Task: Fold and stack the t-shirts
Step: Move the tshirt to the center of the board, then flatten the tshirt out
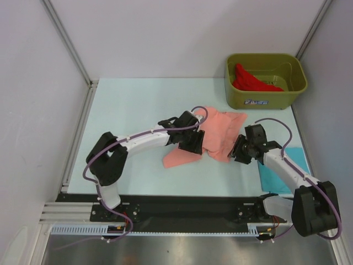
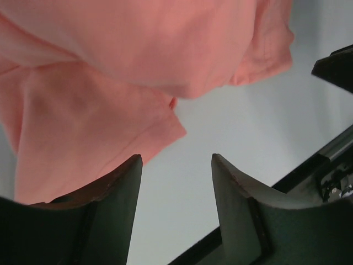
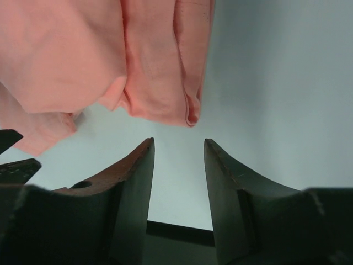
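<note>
The salmon-pink t-shirt [image 1: 218, 135] lies rumpled in the middle of the table. It fills the top of the left wrist view [image 2: 127, 61] and the right wrist view [image 3: 83, 55]. My left gripper [image 1: 193, 144] is open and empty at the shirt's left edge, just above it. My right gripper [image 1: 236, 153] is open and empty just off the shirt's right edge. The turquoise-blue t-shirt [image 1: 278, 171] lies flat at the right, partly under my right arm. The bright red t-shirt [image 1: 251, 81] sits bunched in the olive-green tub [image 1: 266, 99].
The tub stands at the back right corner. A metal frame rail [image 1: 77, 132] runs along the table's left edge. The black base bar [image 1: 182, 207] lies along the near edge.
</note>
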`<action>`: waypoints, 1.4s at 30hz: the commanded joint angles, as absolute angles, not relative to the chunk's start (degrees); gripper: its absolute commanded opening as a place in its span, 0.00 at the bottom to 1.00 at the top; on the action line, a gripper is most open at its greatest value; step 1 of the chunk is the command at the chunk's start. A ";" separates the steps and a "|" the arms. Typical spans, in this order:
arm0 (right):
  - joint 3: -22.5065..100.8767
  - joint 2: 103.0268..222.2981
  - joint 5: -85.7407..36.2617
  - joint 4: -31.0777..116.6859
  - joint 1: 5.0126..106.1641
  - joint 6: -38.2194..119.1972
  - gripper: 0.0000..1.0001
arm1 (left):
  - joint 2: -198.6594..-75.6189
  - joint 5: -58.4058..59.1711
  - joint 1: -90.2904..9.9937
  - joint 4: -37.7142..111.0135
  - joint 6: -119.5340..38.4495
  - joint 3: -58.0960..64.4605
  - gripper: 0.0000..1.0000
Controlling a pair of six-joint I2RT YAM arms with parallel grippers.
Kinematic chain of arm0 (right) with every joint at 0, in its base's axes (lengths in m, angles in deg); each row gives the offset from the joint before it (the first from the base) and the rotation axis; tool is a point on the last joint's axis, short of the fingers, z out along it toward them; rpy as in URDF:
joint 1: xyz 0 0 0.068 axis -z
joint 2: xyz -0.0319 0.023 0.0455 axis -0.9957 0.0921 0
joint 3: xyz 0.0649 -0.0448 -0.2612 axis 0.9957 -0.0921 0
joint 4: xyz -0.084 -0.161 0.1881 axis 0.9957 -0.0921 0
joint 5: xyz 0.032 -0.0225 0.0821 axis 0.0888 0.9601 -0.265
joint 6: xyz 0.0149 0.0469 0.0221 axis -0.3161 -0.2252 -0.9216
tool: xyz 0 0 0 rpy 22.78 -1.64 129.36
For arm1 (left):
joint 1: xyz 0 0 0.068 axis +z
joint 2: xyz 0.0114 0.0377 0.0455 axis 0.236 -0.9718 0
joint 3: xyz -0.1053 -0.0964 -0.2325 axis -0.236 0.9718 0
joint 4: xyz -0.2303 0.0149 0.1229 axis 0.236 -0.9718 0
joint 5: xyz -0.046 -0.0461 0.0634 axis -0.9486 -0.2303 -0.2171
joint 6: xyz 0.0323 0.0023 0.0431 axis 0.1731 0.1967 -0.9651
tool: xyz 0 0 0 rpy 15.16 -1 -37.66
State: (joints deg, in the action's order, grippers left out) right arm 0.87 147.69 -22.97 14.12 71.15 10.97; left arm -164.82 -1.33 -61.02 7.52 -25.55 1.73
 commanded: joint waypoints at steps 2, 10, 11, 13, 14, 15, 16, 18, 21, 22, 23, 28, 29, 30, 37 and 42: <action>0.90 151.97 -27.20 20.63 71.80 12.76 0.49 | -171.50 2.66 -63.92 8.10 -25.75 -6.54 0.58; 1.26 158.66 -29.05 23.01 73.03 11.97 0.48 | -180.29 8.20 -65.68 1.68 -25.23 -15.35 0.50; 1.34 159.10 -29.05 22.92 73.03 11.88 0.47 | -180.38 8.47 -65.77 1.41 -25.05 -15.35 0.48; 1.08 159.89 -28.44 23.27 73.03 11.79 0.47 | -180.12 8.47 -65.85 1.41 -24.96 -14.65 0.48; 0.91 160.15 -28.52 23.62 73.03 11.71 0.47 | -179.95 9.51 -65.86 1.41 -24.96 -14.13 0.48; 0.64 160.42 -28.79 24.06 73.03 11.79 0.46 | -179.60 10.48 -65.94 0.98 -24.96 -13.95 0.48; 0.73 161.38 -28.87 24.76 73.03 11.62 0.46 | -179.51 10.66 -65.94 0.97 -24.79 -13.77 0.48; 0.81 162.35 -28.88 25.29 72.94 11.71 0.43 | -178.89 11.01 -65.94 0.97 -24.96 -12.63 0.47; 1.69 164.20 -28.53 24.77 73.03 11.97 0.30 | -178.28 11.98 -65.86 0.97 -25.93 -11.75 0.35; 2.04 164.37 -28.79 24.42 73.03 12.06 0.27 | -178.28 11.81 -65.86 1.15 -26.28 -11.66 0.31; 2.13 164.11 -28.70 24.07 72.94 12.06 0.25 | -178.36 11.63 -65.86 1.32 -26.63 -11.66 0.21; 4.50 160.25 -26.33 18.73 72.41 13.73 0.07 | -176.18 14.88 -64.28 -0.78 -27.77 -10.96 0.00; 6.25 158.85 -25.54 17.57 72.24 14.08 0.00 | -172.69 16.80 -63.75 -1.05 -27.78 -9.39 0.00; 7.22 158.32 -25.28 15.38 71.80 14.43 0.00 | -170.65 17.77 -63.31 -1.92 -28.04 -8.33 0.00; 17.24 154.62 -20.97 6.93 67.85 19.35 0.00 | -147.98 19.90 -52.61 -7.99 -29.62 1.50 0.00; 22.78 151.99 -18.33 3.42 67.14 21.02 0.00 | -136.73 22.35 -47.76 -13.17 -31.81 3.72 0.00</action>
State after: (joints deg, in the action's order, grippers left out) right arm 19.06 154.44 -21.79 7.74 67.28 18.35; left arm -140.65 19.93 -48.78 -7.39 -29.07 2.12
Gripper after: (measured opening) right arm 0.017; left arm 0.014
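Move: The pink t-shirt lies crumpled under both open hands. The flap corner the left hand goes for is about 2 cm ahead, 3 cm to its right and 6 cm below; the shirt's bulk lies some 9 cm ahead and 6 cm right of that hand, and the flap's outer tip 13 cm left and 3 cm back. The near-right corner is about 2 cm ahead, 2 cm left and 5 cm below the right hand, with the blue cloth roughly 17 cm right and 5 cm back. Down some 5 cm go both open hands, the left also veering right before easing back, and each closes on its near edge of the pink t-shirt. Then they lift it: the left hand swings about 18 cm to the left and as far up, turning counter-clockwise, while the right rises some 11 cm and drifts forward, both keeping their pinch. ##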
